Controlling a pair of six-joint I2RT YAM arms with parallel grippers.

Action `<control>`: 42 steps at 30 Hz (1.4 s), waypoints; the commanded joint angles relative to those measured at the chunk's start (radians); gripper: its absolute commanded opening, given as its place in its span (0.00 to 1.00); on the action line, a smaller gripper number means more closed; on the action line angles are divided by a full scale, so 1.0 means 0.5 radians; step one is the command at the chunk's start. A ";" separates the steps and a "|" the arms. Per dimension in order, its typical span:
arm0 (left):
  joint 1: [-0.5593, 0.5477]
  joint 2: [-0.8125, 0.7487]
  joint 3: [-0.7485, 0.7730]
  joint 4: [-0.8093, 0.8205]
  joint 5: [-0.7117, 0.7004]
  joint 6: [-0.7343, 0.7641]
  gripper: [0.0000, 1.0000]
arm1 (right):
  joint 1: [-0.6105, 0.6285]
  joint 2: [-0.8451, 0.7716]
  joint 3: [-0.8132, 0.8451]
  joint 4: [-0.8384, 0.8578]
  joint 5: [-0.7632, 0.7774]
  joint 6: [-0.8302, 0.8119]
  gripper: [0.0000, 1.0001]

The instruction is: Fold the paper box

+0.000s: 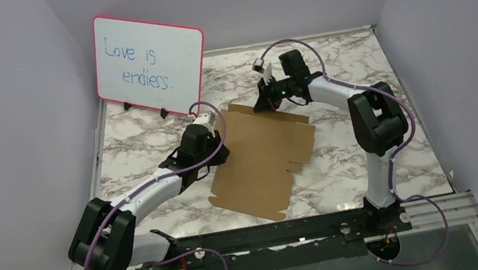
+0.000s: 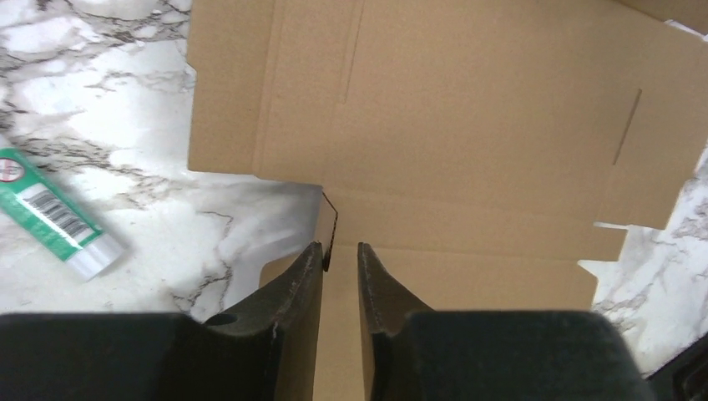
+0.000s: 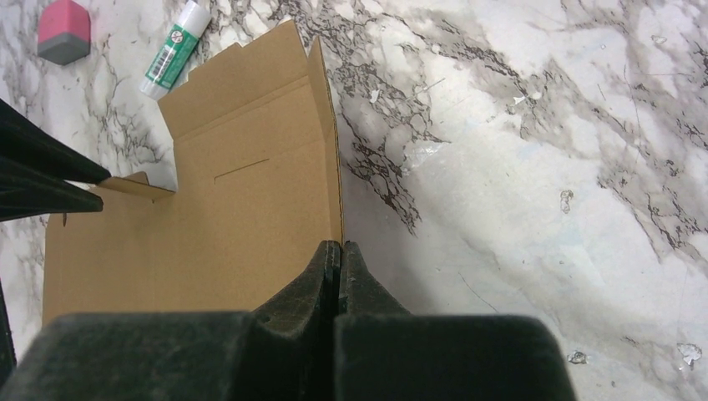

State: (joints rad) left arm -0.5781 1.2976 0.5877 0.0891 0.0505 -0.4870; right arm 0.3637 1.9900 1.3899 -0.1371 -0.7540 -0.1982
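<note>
The paper box (image 1: 258,157) is a flat brown die-cut sheet with notched flaps, lying mid-table. My left gripper (image 1: 223,153) lies low at the sheet's left edge. In the left wrist view its jaws (image 2: 340,248) stand narrowly apart around a raised side flap (image 2: 327,225), seen edge-on against the left finger. My right gripper (image 1: 268,105) is at the sheet's far edge. Its fingers (image 3: 340,244) are pressed together on the upright far flap (image 3: 326,142), whose edge runs straight into them.
A pink-framed whiteboard (image 1: 151,63) stands at the back left. A green-and-white glue stick (image 2: 54,217) lies on the marble left of the sheet, also the glue stick (image 3: 175,46) in the right wrist view, with a pink-and-grey eraser (image 3: 63,32) beside it.
</note>
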 commanded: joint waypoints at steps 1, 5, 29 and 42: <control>-0.015 -0.021 0.222 -0.282 -0.187 0.241 0.26 | 0.011 0.045 0.078 0.011 -0.028 -0.048 0.01; 0.017 -0.018 0.519 -0.603 -0.261 0.537 0.37 | 0.010 0.014 0.088 -0.047 -0.073 -0.107 0.01; 0.466 0.933 1.698 -0.872 1.059 1.363 0.67 | 0.024 -0.048 0.189 -0.247 -0.442 -0.340 0.01; 0.466 1.266 1.964 -0.990 1.483 1.635 0.62 | 0.027 0.028 0.361 -0.367 -0.443 -0.437 0.02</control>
State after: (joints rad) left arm -0.3450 1.8889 1.5162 -0.3519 0.6708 0.2535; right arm 0.3721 1.9915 1.5181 -0.2901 -0.9489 -0.3790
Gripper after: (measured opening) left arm 0.647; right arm 0.016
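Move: At the left fingertips stands the box's small side tab. The stretch of far flap to be straddled lies about 14 cm ahead of the left hand and 5 cm to its right, at nearly its height; the right gripper pinches that flap about 13 cm ahead and 10 cm right. The glue stick lies some 4 cm ahead and 8 cm left, on the table below. From the right hand that stretch is roughly 5 cm left and 1 cm ahead. Leaving the side tab, the left hand opens its fingers wide and arcs some 14 cm forward to the far flap, rising about 11 cm and then sinking 3, swinging right late on while turning nearly 40 degrees clockwise, to straddle the flap's edge beside the right gripper. The right hand keeps its pinch, lifting the flap about 4 cm and easing a little left and back as it turns slightly counter-clockwise. ##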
